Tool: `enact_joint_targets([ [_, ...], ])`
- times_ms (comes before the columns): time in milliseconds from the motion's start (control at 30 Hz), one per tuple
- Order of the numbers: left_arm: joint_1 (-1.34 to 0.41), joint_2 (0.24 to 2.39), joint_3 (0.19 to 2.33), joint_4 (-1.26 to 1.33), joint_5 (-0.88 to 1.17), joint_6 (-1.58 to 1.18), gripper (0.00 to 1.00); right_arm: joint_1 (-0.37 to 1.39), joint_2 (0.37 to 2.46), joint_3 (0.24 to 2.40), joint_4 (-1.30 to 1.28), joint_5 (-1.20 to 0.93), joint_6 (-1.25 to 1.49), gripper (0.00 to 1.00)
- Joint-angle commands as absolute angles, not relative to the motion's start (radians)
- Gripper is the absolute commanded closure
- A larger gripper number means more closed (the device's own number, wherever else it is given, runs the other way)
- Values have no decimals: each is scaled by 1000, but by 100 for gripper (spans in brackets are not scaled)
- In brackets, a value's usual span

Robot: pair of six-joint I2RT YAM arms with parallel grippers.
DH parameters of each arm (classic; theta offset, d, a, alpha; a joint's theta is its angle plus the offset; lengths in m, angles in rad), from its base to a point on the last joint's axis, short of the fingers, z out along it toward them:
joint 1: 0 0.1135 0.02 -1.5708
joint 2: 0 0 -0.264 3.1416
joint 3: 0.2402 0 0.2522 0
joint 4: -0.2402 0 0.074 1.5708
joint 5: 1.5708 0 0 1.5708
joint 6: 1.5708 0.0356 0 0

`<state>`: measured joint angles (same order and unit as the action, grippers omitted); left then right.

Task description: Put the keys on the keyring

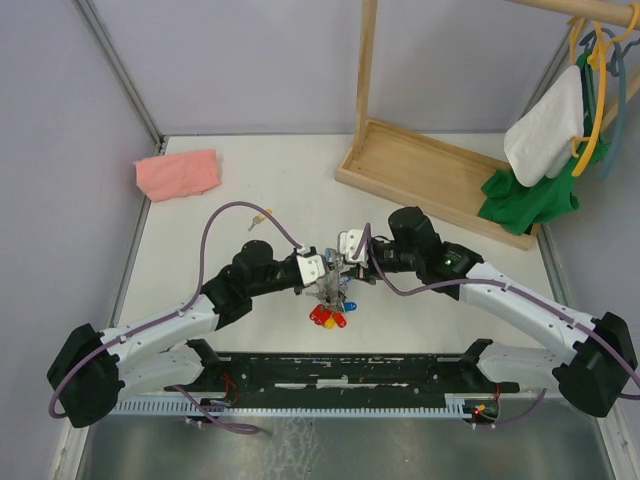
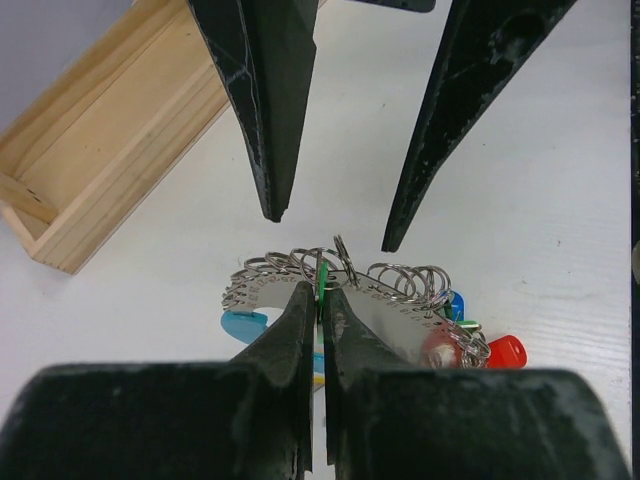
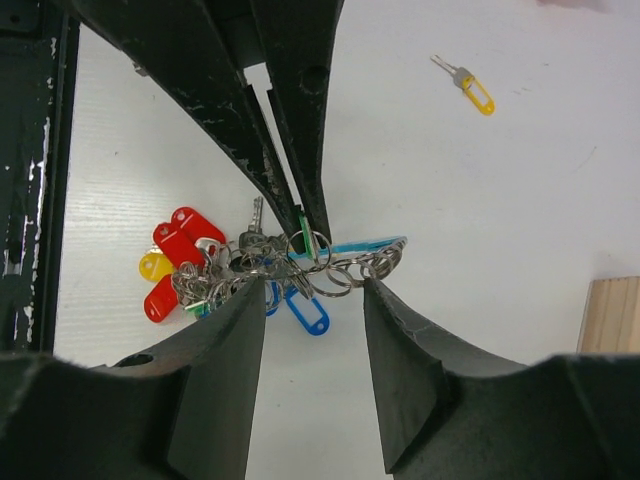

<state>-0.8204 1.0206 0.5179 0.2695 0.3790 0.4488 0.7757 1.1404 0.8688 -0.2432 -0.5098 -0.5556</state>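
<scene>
At the table's middle my left gripper (image 2: 321,292) is shut on the green-headed key (image 2: 324,272), holding it at the row of small rings on the keyring (image 2: 395,312). The keyring's grey curved piece, light-blue tag (image 2: 243,325) and coloured-head bunch (image 3: 180,250) lie under it. My right gripper (image 3: 315,285) faces the left one from the other side, open, with the rings between and just beyond its fingertips and nothing gripped. The yellow-headed key (image 1: 262,216) lies alone on the table, behind the left arm. In the top view both grippers meet above the bunch (image 1: 330,315).
A pink cloth (image 1: 178,173) lies at the back left. A wooden rack base (image 1: 430,172) with an upright post stands at the back right, with white and green clothes (image 1: 540,140) on hangers beside it. The arms' black base rail (image 1: 340,375) runs along the near edge.
</scene>
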Motion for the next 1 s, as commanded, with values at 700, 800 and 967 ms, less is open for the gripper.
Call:
enact_joint_targets([
  [700,-822,958,527,297,297,416,97,755,1153,880,-159,-570,-520,99],
  [800,-822,941,494,306,231,355,97,754,1116,839,-82,-534,-472,99],
  [967,-821,936,452,307,232,295,97,753,1059,763,70,-487,-374,99],
])
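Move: The right hand, empty with its fingers spread, is going for the keyring's wire loop beside the green tag. That loop is about 3 cm below it, 1 cm back and 1 cm to its left. The green tag, held in the left fingers, is 2 cm left, 1 cm back and 2 cm down. Red tags hang roughly 9 cm back, 3 cm left and 10 cm below. From the left hand, the loop is about 2 cm right and 1 cm ahead, roughly level. The right fingers pinch the wire loop beside the green tag: they sink about 2.5 cm over it, easing back a centimetre, and close from half open to shut, then lift back up about as far with a little forward. The left hand keeps its grip on the green tag, almost still, and towards the end draws about 1 cm left and up. ##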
